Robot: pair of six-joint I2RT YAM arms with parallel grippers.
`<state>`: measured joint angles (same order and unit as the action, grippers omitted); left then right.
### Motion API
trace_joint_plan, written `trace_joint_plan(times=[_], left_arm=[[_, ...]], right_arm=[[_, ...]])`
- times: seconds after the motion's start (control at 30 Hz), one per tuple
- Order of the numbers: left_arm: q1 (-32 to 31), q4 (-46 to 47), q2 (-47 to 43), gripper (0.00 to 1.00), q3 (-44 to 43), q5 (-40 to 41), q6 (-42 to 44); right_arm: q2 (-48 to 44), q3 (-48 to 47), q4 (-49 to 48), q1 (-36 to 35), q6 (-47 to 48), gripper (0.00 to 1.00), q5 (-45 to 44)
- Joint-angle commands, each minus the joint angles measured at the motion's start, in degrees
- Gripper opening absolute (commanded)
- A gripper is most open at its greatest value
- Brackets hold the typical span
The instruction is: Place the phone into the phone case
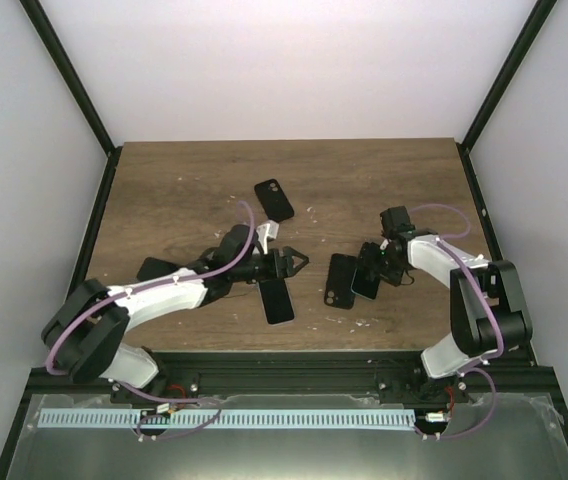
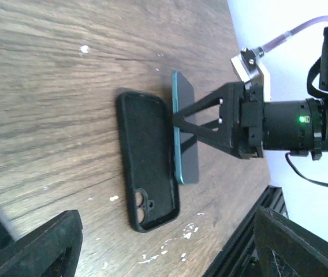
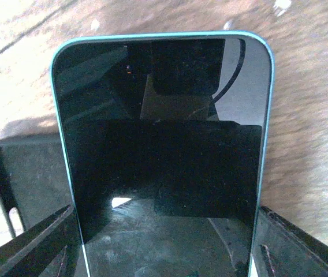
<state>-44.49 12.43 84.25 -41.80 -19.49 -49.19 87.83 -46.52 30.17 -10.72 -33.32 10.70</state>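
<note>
My right gripper (image 1: 374, 268) is shut on the phone (image 3: 158, 144), a dark glossy slab with a teal rim, gripping its two long edges. In the left wrist view the phone (image 2: 186, 138) stands tilted on one long edge along the right rim of an empty black phone case (image 2: 146, 167). The case lies cavity up with its camera cutout towards the near edge. I cannot tell whether they touch. From above, the phone (image 1: 366, 272) overlaps the right side of the case (image 1: 340, 281). My left gripper (image 1: 299, 262) hangs open and empty, left of them, pointing at them.
A second black cover (image 1: 274, 200) lies further back in the middle. A dark slab with a pale rim (image 1: 276, 300) lies under my left wrist. The wooden table (image 1: 184, 200) has white flecks. A black rail (image 1: 284, 365) runs along the near edge.
</note>
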Motion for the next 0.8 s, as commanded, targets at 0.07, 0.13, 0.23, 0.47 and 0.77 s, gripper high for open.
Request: trace_joint_plan(times=[0.07,0.13,0.23,0.47,0.77], left_arm=[[1.55,-7.7,-6.64,0.83,0.87,5.01,5.22],[1.68,-8.69,-8.08,0.84,1.14,5.99,5.74],[1.71,-8.36,-9.33,0.84,2.49,7.24,5.34],[1.72,-8.84,-10.4,0.84,3.97,7.41,4.99],[1.94,-11.13,-12.36,0.84,4.17,8.53,6.35]], right_arm=[[-0.24,-4.8,4.21,-4.98,-3.94,0.65,-0.07],[0.24,-6.17,4.6,-6.71,-4.95,0.65,0.11],[1.11,-8.25,5.32,-9.13,-6.93,0.65,-0.57],[5.44,-11.41,5.07,-13.01,-8.74,0.65,-0.79],[8.43,-11.85,5.39,-15.27,-8.82,0.66,-1.63]])
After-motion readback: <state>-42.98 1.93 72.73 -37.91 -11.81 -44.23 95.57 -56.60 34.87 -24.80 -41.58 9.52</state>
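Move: The open phone case lies about 8 cm to the left of the right hand, which already holds the phone, some 3 cm nearer the base and 2 cm lower. The other phone lies about 24 cm left and 8 cm back, and the spare black case 25 cm left and 18 cm ahead. From the left hand, the case is about 11 cm to the right, 1 cm back and 12 cm below. The phone, still gripped by its side edges, is carried about 8 cm left by the right hand, lifted some 2 cm on the way and lowered most of that again over the case, with a small counter-clockwise turn of about 5 degrees. Meanwhile the left hand backs off about 5 cm left, away from the case, fingers staying wide open. ##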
